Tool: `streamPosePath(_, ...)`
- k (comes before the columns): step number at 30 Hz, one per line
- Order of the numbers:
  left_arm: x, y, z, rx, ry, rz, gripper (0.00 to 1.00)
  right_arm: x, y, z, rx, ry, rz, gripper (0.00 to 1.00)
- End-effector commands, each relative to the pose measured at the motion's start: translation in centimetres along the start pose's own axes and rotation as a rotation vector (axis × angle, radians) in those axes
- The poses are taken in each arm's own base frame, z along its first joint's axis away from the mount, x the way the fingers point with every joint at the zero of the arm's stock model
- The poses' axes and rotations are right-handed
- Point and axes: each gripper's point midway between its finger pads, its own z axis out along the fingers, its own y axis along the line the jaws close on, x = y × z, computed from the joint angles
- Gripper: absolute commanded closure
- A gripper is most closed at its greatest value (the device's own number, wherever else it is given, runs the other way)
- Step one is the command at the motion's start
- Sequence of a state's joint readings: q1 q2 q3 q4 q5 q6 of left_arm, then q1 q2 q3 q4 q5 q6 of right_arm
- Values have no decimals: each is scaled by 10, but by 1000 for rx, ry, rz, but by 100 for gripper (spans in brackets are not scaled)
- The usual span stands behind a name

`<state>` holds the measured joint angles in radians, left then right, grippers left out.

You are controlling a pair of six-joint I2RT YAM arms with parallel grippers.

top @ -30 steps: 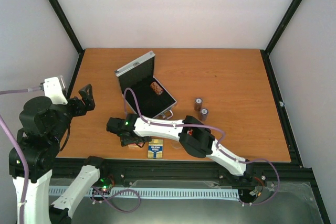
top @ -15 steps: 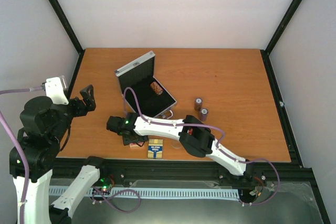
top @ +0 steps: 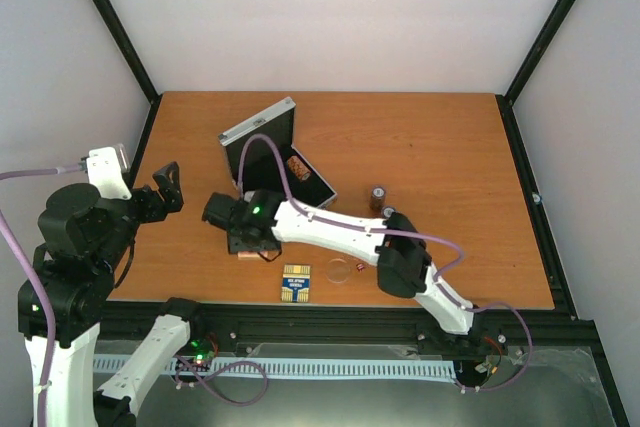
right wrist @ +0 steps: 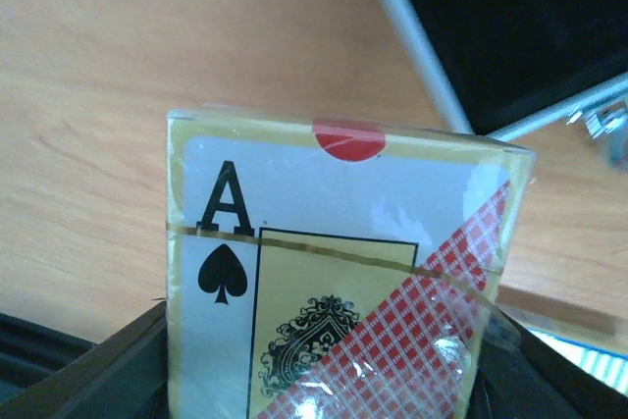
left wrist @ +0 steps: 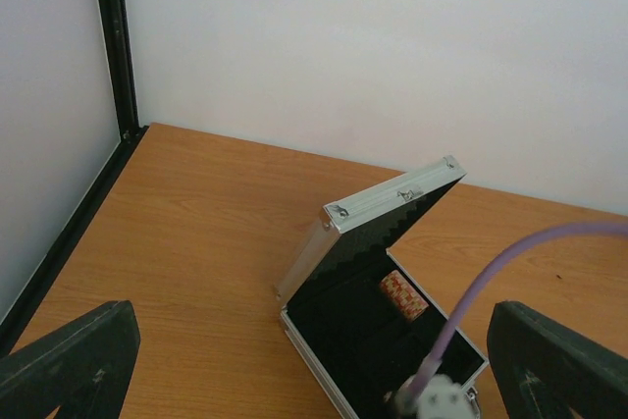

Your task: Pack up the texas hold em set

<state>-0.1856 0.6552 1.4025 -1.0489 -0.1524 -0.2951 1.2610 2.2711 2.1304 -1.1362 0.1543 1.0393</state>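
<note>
The silver case (top: 262, 127) stands open at the middle left of the table, black-lined, with one red-patterned chip stack (top: 298, 167) inside. My right gripper (top: 247, 245) hovers just in front of the case, shut on the red-white card deck (right wrist: 343, 272), whose ace of spades fills the right wrist view. The blue-yellow deck (top: 295, 283) lies near the front edge. A clear disc (top: 339, 271) and a tiny red die (top: 360, 266) lie beside it. Two dark chip stacks (top: 378, 197) stand to the right of the case. My left gripper (top: 165, 187) is raised at the left, open and holding nothing.
The case's silver rim (right wrist: 412, 36) crosses the upper right of the right wrist view. A purple cable (left wrist: 510, 262) arches over the case (left wrist: 392, 203) in the left wrist view. Black frame posts (top: 150, 137) edge the table.
My right gripper closed on the red-white deck and carried it back toward the case. The arm's shift uncovered the clear disc and die. The left arm stayed put.
</note>
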Motion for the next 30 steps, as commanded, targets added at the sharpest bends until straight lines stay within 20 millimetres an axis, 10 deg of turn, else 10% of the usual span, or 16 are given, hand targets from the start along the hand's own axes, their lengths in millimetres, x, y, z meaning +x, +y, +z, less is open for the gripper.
streamPosePath(1,-1,-2,-3,15,-1,3,0,-64,-16,-46,-31,-185,175,97)
streamPosePath(13,4,4,-8,-10,5,-1,0,-181,-67,-36,-149,-373,545,97)
streamPosePath(20,10,5,-4,-15,17,-8,0,-239,-60,-23,-271,-442,621,97)
streamPosePath(30,7,12,3,-67,24,34,0,-244,-59,41,-311,-324,710,97)
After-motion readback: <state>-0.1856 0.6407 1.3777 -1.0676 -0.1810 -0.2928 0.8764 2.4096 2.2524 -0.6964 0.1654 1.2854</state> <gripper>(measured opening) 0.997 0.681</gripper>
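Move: The right hand already holds the Ace-of-spades card deck above the table. Its goal, the free far-left corner of the open case, lies about 23 cm ahead, level sideways and some 8 cm lower; the case's middle is about 17 cm ahead and 6 cm right. The chip stack stands roughly 25 cm ahead and 8 cm right, the blue deck 6 cm back and 9 cm right. From the left hand, that corner is about 22 cm ahead, 14 cm right and 38 cm below. Forward some 24 cm in one quick sweep, the right hand carries the card deck off the near table and over the open case, first climbing about 5 cm and bowing out to the right, then easing back left and starting to sink beside the chip stack. The wrist turns clockwise roughly 35 degrees and tips its left side up, while the fingers keep their hold. ##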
